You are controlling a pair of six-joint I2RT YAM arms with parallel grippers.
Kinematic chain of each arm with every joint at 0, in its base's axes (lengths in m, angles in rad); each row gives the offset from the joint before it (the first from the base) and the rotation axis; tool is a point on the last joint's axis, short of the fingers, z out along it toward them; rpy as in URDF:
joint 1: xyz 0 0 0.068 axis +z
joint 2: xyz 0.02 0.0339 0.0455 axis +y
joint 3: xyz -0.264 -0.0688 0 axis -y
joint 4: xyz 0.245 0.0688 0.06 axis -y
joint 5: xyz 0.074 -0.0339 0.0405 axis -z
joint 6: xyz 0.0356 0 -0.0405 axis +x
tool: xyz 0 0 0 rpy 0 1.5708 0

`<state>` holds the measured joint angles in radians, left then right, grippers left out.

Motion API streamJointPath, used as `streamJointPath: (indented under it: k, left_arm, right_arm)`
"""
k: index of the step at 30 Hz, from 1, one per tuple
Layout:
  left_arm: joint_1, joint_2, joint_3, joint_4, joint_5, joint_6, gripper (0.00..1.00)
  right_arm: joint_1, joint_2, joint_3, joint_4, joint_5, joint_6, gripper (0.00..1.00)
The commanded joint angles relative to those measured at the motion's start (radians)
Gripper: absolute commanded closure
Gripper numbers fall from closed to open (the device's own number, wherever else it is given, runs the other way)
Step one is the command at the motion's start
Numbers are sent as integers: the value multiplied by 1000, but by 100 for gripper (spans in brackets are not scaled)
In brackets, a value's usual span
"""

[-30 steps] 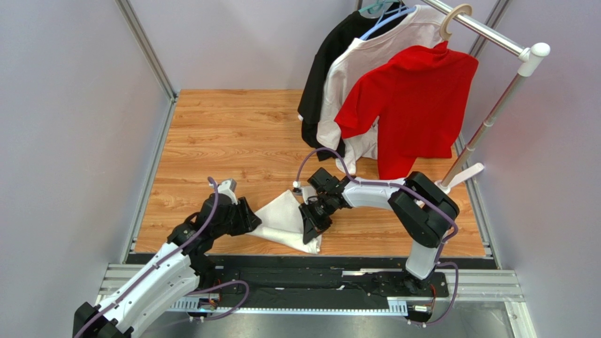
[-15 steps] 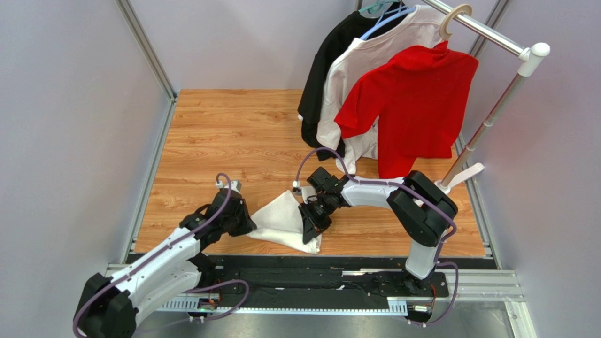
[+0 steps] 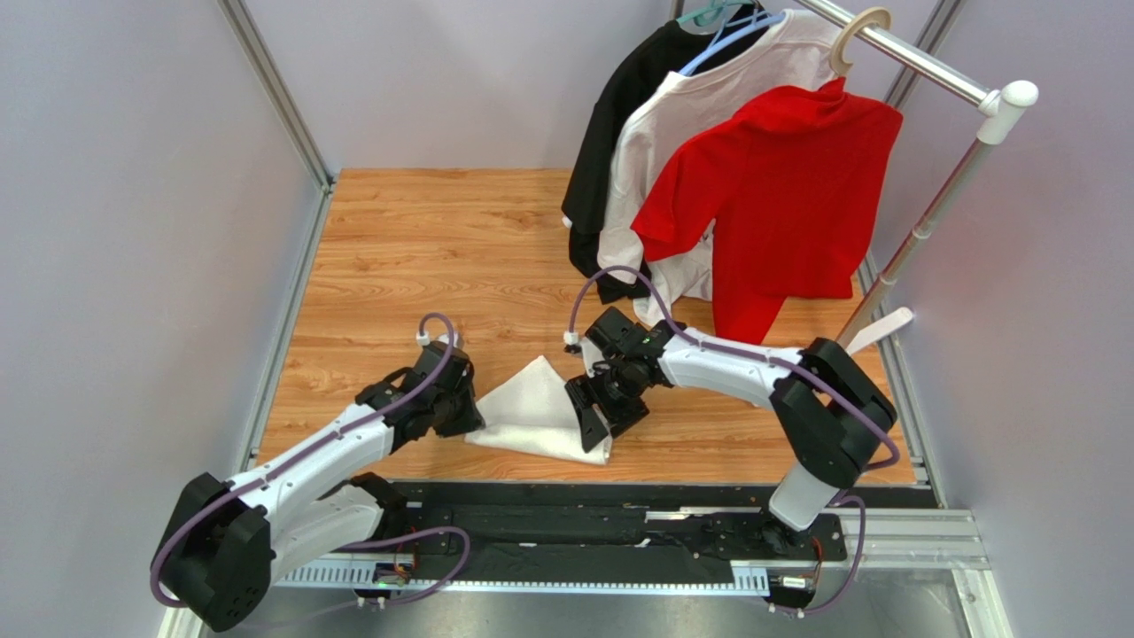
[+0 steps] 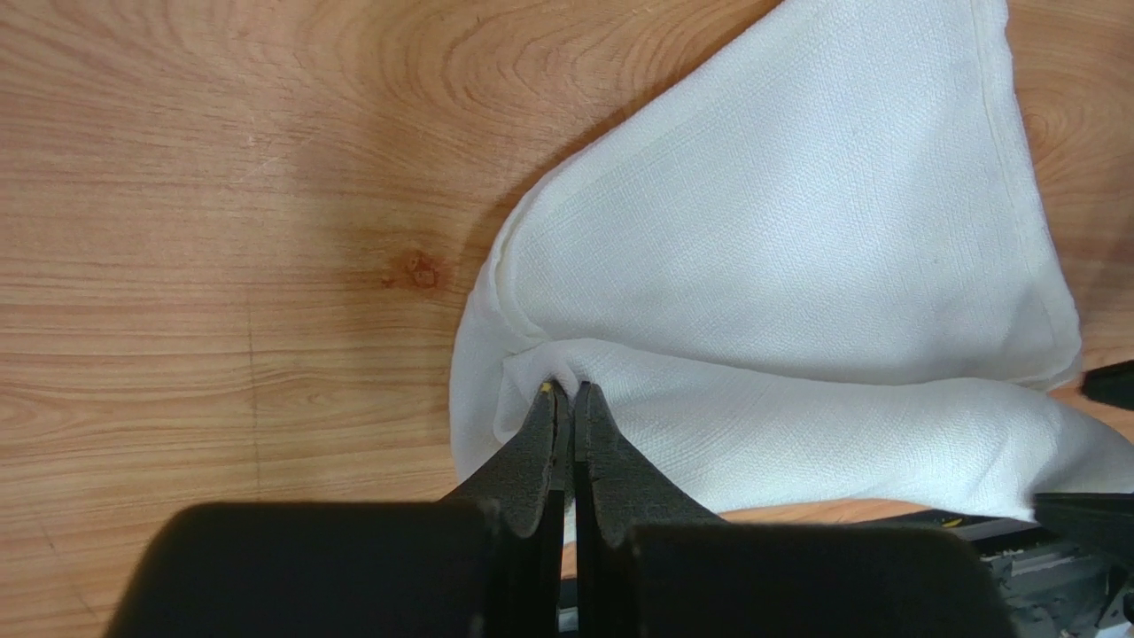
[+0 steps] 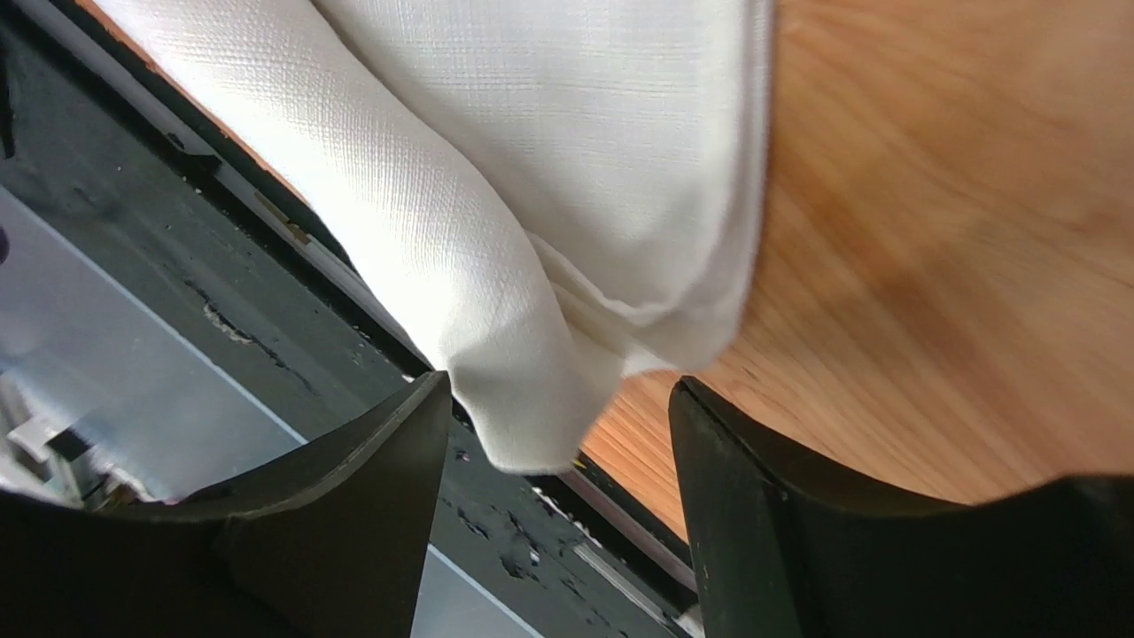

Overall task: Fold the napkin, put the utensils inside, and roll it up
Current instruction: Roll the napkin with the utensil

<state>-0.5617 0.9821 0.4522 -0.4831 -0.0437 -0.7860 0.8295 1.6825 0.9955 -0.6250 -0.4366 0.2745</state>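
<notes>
The white napkin (image 3: 539, 403) lies folded into a rough triangle on the wooden table (image 3: 399, 253), close to the front edge. My left gripper (image 3: 470, 418) is at its left corner. In the left wrist view the gripper (image 4: 571, 391) is shut, pinching a small bunch of the napkin (image 4: 799, 253). My right gripper (image 3: 606, 423) is at the cloth's right end. In the right wrist view its jaws (image 5: 559, 388) stand open with the napkin's corner (image 5: 533, 200) drooping loose between them, past the table's edge. The utensils are out of view.
A clothes rack (image 3: 932, 200) at the back right holds a black shirt (image 3: 612, 133), a white shirt (image 3: 679, 160) and a red shirt (image 3: 785, 200). A black and metal rail (image 3: 599, 532) runs along the front edge. Grey walls close in both sides.
My left gripper has moved onto the napkin's left corner and shut on it. My right gripper has opened, letting go of the right corner, and its arm has shifted slightly.
</notes>
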Motion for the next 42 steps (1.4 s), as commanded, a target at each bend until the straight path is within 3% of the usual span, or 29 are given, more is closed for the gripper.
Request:
streamJointPath:
  k: [1, 4, 9, 14, 20, 31, 42]
  left_arm:
    - [3, 29, 14, -51, -53, 54, 100]
    - [3, 46, 26, -40, -41, 65, 100]
    - [3, 78, 43, -40, -36, 77, 100]
    - [3, 87, 46, -37, -28, 82, 100]
    - [3, 101, 54, -35, -22, 85, 100]
    - [3, 128, 69, -29, -12, 94, 100]
    - [3, 148, 82, -26, -7, 111, 100]
  right_arm:
    - [-6, -153, 87, -108, 238, -31, 34]
    - [39, -263, 65, -26, 347, -67, 34]
    - [270, -333, -29, 238, 516, -199, 34]
    - [433, -294, -118, 518, 637, -348, 35]
    - [517, -161, -124, 616, 685, -435, 37]
    - [536, -4, -123, 686, 693, -475, 39]
    - [513, 37, -158, 752, 745, -491, 39]
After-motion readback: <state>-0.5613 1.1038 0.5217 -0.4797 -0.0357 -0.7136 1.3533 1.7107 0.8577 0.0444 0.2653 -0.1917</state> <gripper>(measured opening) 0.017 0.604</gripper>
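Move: The stretch of napkin roll to take next lies about 9 cm left of the right fingers, level with them fore and aft, and roughly 2 cm lower. The roll's loose right end is just beneath and some 2 cm back from them; the flat napkin corner lies about 12 cm ahead and 9 cm left. From the left fingers, already pinching the roll's left end, that same stretch is about 8 cm right and 2 cm back, slightly lower. Lift the open right gripper off the roll's right end, up about 9 cm and a little forward, then carry it left and back down to land astride the roll, net some 10 cm left. On the way turn the wrist about 65 degrees until the fingers slope down, left and forward; keep them open. Hold the left pinch on the roll's left end. ##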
